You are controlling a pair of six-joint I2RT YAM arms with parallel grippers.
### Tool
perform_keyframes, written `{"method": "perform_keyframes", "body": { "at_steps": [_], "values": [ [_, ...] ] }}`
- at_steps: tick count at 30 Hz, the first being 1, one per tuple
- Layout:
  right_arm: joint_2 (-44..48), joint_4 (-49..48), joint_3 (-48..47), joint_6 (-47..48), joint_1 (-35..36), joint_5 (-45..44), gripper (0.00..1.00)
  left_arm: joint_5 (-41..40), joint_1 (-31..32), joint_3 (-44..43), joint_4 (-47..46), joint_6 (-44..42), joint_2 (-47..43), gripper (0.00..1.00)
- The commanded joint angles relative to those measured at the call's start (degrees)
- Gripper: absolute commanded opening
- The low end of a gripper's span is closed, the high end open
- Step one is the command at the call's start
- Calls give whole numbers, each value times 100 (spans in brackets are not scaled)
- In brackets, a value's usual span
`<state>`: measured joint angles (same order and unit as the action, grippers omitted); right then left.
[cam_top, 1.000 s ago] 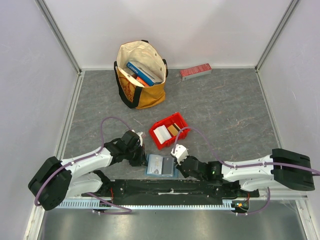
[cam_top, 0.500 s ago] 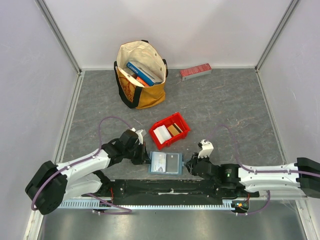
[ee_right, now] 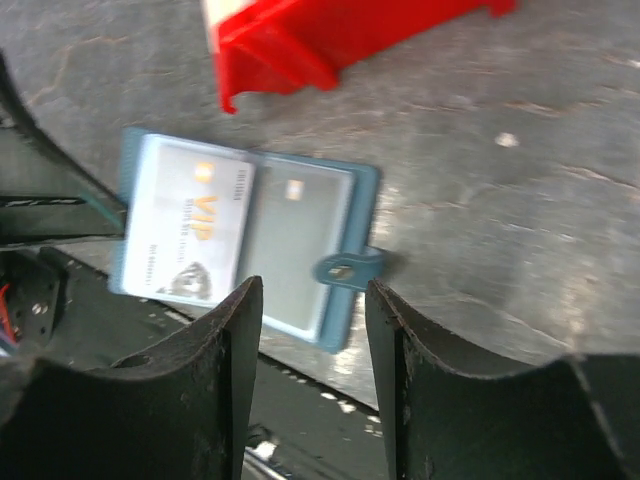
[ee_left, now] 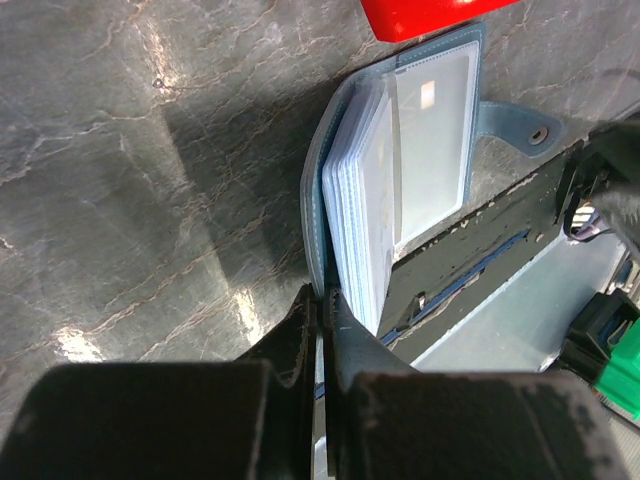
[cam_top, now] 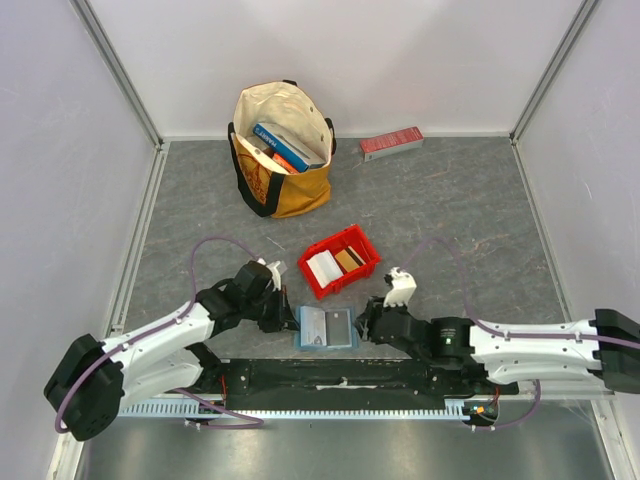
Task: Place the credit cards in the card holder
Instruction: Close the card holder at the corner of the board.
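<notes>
The teal card holder [cam_top: 327,327] lies open near the table's front edge, clear pockets up. My left gripper [ee_left: 325,296] is shut on its left cover edge [ee_left: 318,190]. A white card printed VIP [ee_right: 195,225] sits on the holder's left half. My right gripper [ee_right: 313,288] hovers open just right of the holder, fingers apart on either side of its closure tab [ee_right: 345,268] and holding nothing. A white card [cam_top: 322,266] and a tan card [cam_top: 347,259] lie in the red bin [cam_top: 362,243] just behind the holder.
A cloth tote bag [cam_top: 281,150] full of books stands at the back left. A long red box [cam_top: 391,143] lies by the back wall. The black mounting rail [cam_top: 340,375] runs along the near edge, right beside the holder.
The right gripper pulled the holder's right cover open to the right, then opened and let it go. The left gripper kept its hold on the left cover.
</notes>
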<state>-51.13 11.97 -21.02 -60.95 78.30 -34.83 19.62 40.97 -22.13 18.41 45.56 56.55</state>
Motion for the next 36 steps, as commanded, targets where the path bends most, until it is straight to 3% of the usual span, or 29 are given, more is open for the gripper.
{"method": "perform_keyframes", "body": {
  "at_steps": [1,11,27,36],
  "values": [
    [-843,-449,-771,671,10,485,52,183,-1,-230,101,418,-171,2],
    [-2444,-1153,-1476,558,159,1039,52,367,7,-512,558,893,-338,2],
    [-3025,-1381,-1528,426,168,1294,49,640,7,-547,681,1209,-549,2],
    [-2393,-1205,-1335,312,168,926,50,631,-1,-758,1032,1262,-646,2]
  ]
}}
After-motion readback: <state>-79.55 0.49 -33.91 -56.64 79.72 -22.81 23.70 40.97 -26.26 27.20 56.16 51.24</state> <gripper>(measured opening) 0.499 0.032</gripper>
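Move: The left hand already pinches the left cover of the open card holder, whose middle lies about 7 cm to this hand's right, 1 cm back and 3 cm below. From the empty right hand the holder's middle is about 8 cm left, level fore and aft, and some 6 cm below. Its snap tab lies almost under the right hand, 1 cm left, while the red tray stands about 15 cm ahead and 5 cm left. The right hand swings left about 9 cm across the holder's right half, rising slightly and then sinking to end some 3 cm lower and 2.5 cm nearer the base, turned a little counter-clockwise, its fingers still half open just over the holder's inside by the cards. Meanwhile the left hand keeps its pinch on the left cover and raises it about 3.5 cm, drawing back slightly and tilting a few degrees. ##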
